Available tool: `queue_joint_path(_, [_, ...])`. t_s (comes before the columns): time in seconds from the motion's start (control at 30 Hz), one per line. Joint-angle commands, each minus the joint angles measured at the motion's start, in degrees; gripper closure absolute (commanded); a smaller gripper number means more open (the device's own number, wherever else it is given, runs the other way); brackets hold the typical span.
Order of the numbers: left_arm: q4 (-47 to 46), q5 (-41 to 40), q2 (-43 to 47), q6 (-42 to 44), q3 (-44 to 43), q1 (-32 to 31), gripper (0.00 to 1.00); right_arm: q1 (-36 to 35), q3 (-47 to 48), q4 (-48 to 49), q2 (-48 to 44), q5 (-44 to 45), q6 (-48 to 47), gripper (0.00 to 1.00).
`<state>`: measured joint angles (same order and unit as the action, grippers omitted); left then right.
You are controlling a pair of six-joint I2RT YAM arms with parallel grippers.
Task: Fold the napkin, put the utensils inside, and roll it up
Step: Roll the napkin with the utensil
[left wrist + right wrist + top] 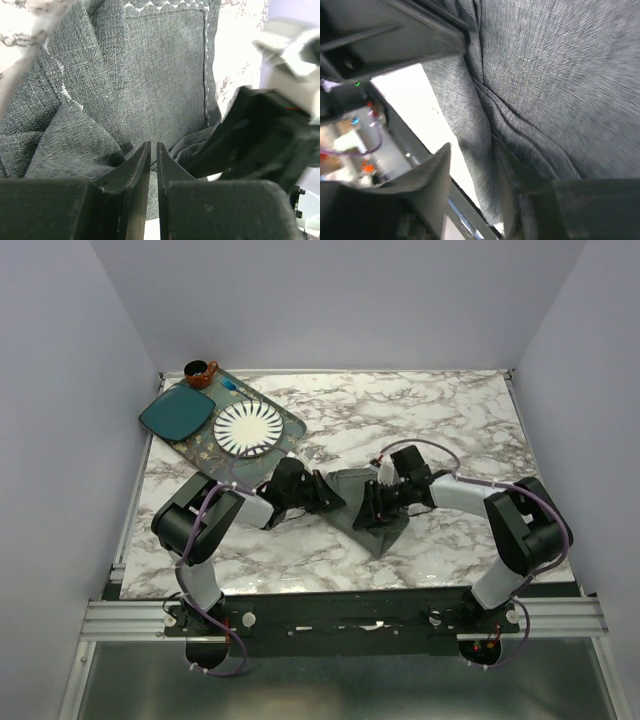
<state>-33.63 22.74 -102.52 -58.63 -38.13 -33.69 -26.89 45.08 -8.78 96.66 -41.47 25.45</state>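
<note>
The dark grey napkin lies crumpled on the marble table between my two grippers. My left gripper comes in from the left. In the left wrist view its jaws stand almost together, their tips pinching a fold of the napkin. My right gripper reaches in from the right. In the right wrist view it is open, and a hanging fold of the napkin rests against its right finger. A blue utensil lies on the tray at the back left.
A patterned tray at the back left holds a teal square plate, a white ribbed plate and a brown cup. The right arm's black body sits close to my left fingers. Purple cables loop over both arms.
</note>
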Motion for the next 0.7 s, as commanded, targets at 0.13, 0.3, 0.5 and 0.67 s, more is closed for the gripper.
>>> queue_joint_path(0.13, [6.91, -3.93, -3.48, 2.03, 2.54, 0.03, 0.81, -6.92, 11.59, -22.15, -10.79, 22.99, -8.48, 0.30])
queue_joint_path(0.3, [7.26, -3.06, -3.91, 1.94, 2.18, -0.06, 0.80, -18.79, 13.98, -23.48, -13.08, 48.11, -10.16, 0.27])
queue_joint_path(0.5, [7.26, -2.27, -4.79, 1.42, 1.74, -0.06, 0.81, -30.22, 13.81, -21.55, -8.60, 67.92, -10.07, 0.27])
queue_joint_path(0.67, [7.35, -2.00, -5.23, 1.15, 1.30, 0.03, 0.81, -35.06, 14.42, -19.79, -2.89, 73.38, -10.51, 0.27])
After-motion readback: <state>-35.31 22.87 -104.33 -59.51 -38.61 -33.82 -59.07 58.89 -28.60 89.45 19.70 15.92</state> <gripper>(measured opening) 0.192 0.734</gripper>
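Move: The stretch of rolled napkin edge for the right gripper lies about 2 cm to its left, level fore and aft and some 2 cm below; the napkin's near corner is about 5 cm back and 2 cm right, at the same low height. From the left gripper, whose fingertips already rest on the roll, that stretch lies about 6 cm back and 3 cm right, with the roll's far end about 4 cm ahead and 4 cm left. Keep the nearly shut left fingertips resting on the rolled napkin. Lift the right gripper clear, opening it further, up about 7 cm and slightly forward, then ease back and a little left. Meanwhile swing its wrist some 60 degrees, from pointing left-and-down to steeply down and forward, and start sinking, ending open about 4 cm above its starting height over the roll. ##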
